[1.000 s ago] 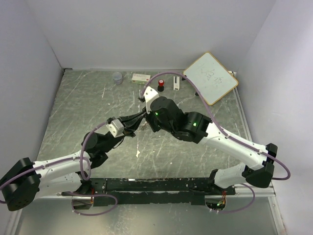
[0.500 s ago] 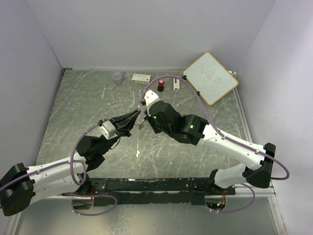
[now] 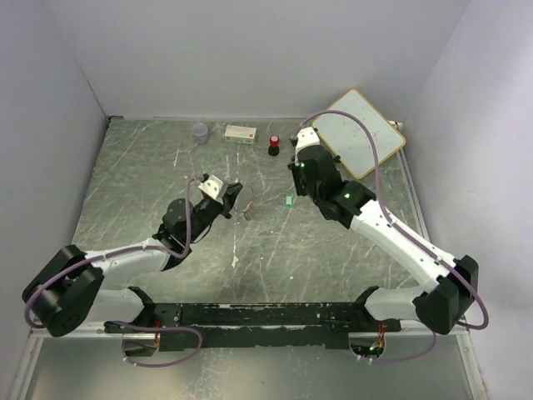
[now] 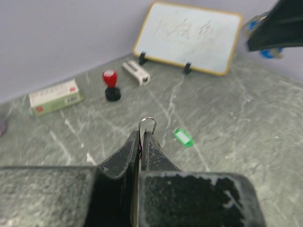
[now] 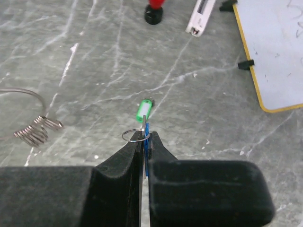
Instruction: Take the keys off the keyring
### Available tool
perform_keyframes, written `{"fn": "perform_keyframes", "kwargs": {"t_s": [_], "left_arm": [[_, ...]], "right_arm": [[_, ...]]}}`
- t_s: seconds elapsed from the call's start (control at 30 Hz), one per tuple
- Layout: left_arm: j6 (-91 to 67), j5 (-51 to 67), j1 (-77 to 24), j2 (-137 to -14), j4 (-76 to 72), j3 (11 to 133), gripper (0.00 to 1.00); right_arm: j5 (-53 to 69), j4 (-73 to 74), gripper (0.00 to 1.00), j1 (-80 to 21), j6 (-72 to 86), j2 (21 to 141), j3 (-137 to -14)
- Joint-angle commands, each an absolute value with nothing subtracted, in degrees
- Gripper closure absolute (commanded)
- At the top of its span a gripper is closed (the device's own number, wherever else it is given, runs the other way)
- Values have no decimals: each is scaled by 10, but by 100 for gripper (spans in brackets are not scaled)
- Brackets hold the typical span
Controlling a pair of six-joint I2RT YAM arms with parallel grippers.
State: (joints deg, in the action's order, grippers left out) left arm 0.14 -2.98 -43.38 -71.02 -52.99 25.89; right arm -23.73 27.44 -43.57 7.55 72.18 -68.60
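My left gripper (image 4: 143,135) is shut on the keyring (image 4: 147,124), a thin silver wire loop that sticks out past its fingertips. In the top view this gripper (image 3: 236,193) holds the keyring (image 3: 247,204) just above the table's middle. The right gripper (image 5: 146,137) is shut on the blue key (image 5: 147,138), and a small silver ring (image 5: 134,135) hangs on that key. It hovers right of the left gripper, apart from it (image 3: 296,177). The green key (image 3: 288,200) lies loose on the table between the two grippers (image 5: 143,110).
A red-and-black knob (image 3: 273,147), a white block (image 3: 300,142), a green-and-white box (image 3: 240,132) and a small clear cup (image 3: 200,132) line the far edge. A framed whiteboard (image 3: 358,132) leans at the far right. Grey walls close in three sides.
The grippers were together at the table's middle and have drawn apart. The right one moved right and farther back with the blue key. The green key now lies on the table.
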Motion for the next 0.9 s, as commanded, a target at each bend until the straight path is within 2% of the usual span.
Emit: {"fn": "perform_keyframes", "kwargs": {"t_s": [0.0,0.13,0.3,0.7,0.87], "left_arm": [[-91,62,-355,-754,-575,270,93],[-126,118,-310,-800,-657,262,93],[-134,162,-293,-862,-679,289,93],[-196,217,-238,-1007,-815,302,93],[-233,212,-217,-1073,-811,328,93]], "right_arm": [[-158,189,100,-369,64,747,-664],[-117,135,100,-328,61,795,-658],[-65,88,100,-299,65,875,-680],[12,8,100,-290,77,1055,-743],[44,-9,100,-290,88,1098,-758]]}}
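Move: The right hand, holding the blue key, is bound for bare table about 14 cm ahead, 6 cm left and 23 cm below. The green tag lies roughly 7 cm ahead of that hand and 2 cm left, the red stamp some 25 cm ahead and 6 cm left, both about 23 cm down. From the left hand, holding the keyring, its likely table spot is about 9 cm ahead, 3 cm left and 20 cm below; the tag is 8 cm ahead, 13 cm right. Right hand carries the pinched key 15 cm down, 13 forward over the table; left lowers the keyring 10, forward 8. ##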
